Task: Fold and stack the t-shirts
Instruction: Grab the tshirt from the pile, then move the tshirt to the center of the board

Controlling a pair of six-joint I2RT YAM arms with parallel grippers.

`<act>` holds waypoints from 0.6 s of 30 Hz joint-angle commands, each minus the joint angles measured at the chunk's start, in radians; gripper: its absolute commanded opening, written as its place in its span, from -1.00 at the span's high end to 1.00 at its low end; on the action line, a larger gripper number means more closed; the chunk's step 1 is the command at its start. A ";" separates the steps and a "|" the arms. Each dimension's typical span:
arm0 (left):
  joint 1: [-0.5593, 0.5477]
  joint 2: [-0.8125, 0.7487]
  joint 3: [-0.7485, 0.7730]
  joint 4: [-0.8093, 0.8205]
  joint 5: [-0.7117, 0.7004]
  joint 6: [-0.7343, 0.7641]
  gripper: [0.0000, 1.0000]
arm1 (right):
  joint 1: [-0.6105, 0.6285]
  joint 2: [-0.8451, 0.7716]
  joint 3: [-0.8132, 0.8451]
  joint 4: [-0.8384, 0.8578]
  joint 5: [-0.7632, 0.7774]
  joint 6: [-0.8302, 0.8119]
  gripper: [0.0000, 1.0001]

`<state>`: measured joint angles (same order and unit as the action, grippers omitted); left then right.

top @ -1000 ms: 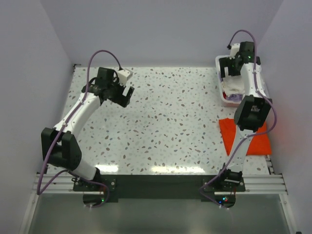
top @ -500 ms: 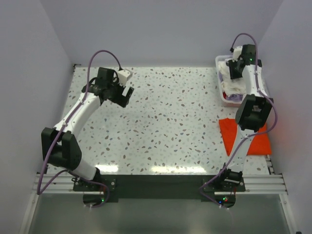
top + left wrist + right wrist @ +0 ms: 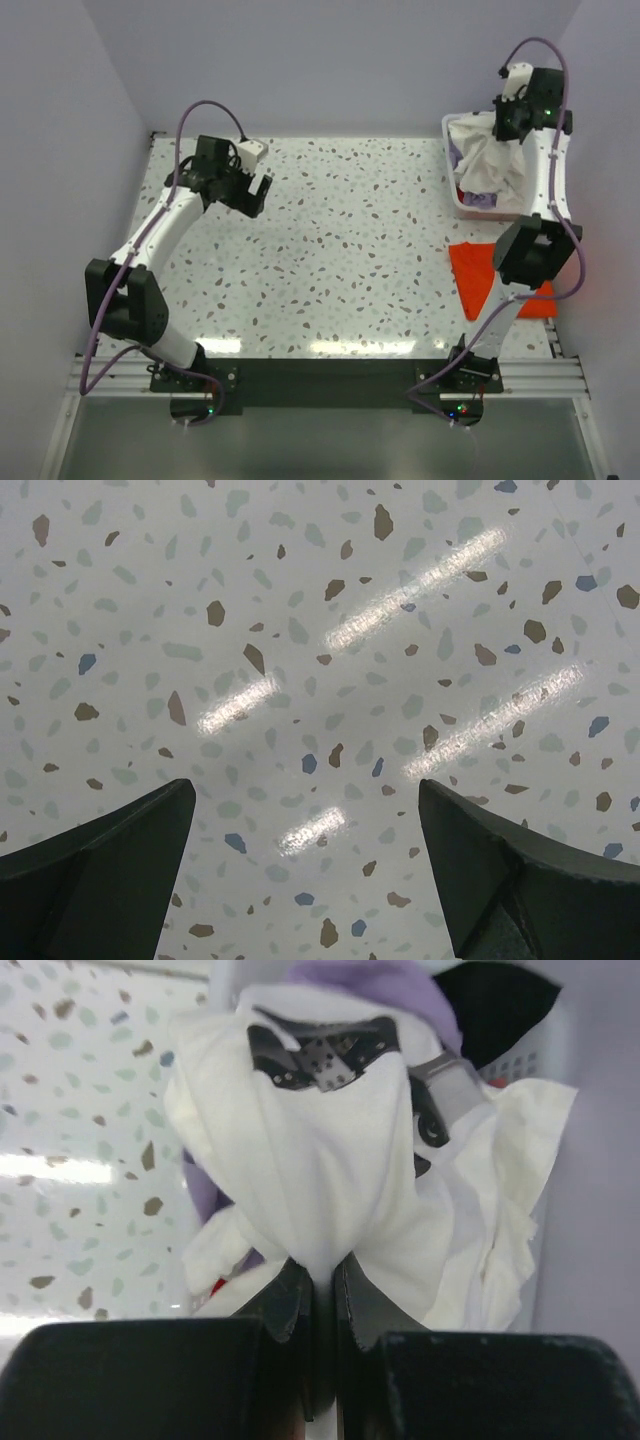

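A cream-white t-shirt (image 3: pixel 488 160) (image 3: pixel 330 1160) with a dark print hangs in a bunch above the white basket (image 3: pixel 460 205). My right gripper (image 3: pixel 505 122) (image 3: pixel 322 1270) is shut on a pinch of its cloth, raised over the basket. A lavender t-shirt (image 3: pixel 482 200) (image 3: pixel 370 978) lies in the basket under it. An orange-red t-shirt (image 3: pixel 475 275) lies flat on the table, near the right arm. My left gripper (image 3: pixel 258 190) (image 3: pixel 305 850) hovers open over bare speckled tabletop at the far left, nothing between its fingers.
The basket stands at the table's back right corner against the wall. Walls close in the table on the left, back and right. The right arm's elbow (image 3: pixel 530 250) hangs over the orange-red t-shirt.
My right gripper has shut on the cream-white t-shirt and lifted it up out of the basket, toward the back right. The left arm has barely moved.
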<state>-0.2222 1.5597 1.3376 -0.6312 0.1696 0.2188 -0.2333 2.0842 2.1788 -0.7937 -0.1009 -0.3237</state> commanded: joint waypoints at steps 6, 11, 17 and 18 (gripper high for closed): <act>0.070 -0.021 0.063 -0.007 0.099 -0.044 -1.00 | -0.006 -0.371 0.042 0.154 -0.258 0.159 1.00; 0.133 -0.026 0.078 -0.007 0.188 -0.074 -1.00 | 0.029 -0.473 0.055 0.234 -0.393 0.291 1.00; 0.213 -0.064 0.080 -0.002 0.281 -0.091 -1.00 | 0.224 -0.558 -0.023 0.226 -0.396 0.331 1.00; 0.221 -0.076 0.078 -0.005 0.304 -0.090 -1.00 | 0.318 -0.582 -0.055 0.223 -0.385 0.330 1.00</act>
<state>-0.0288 1.5440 1.3746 -0.6384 0.3767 0.1482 -0.0463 1.5597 2.1750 -0.6270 -0.4450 -0.0345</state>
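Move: The right hand already pinches the white t-shirt, which hangs into the bin. The clear table middle it is bound for lies about 32 cm left, 19 back and 22 below. The purple shirt in the bin is some 5 cm back, straight below by 17; the orange shirt about 28 cm back, 3 right, on the table. From the left hand the table middle is roughly 15 cm right, 8 back, 16 below. Right hand hoists the still-pinched white t-shirt some 30 cm, swinging left and back; left hand eases left 4 cm. ##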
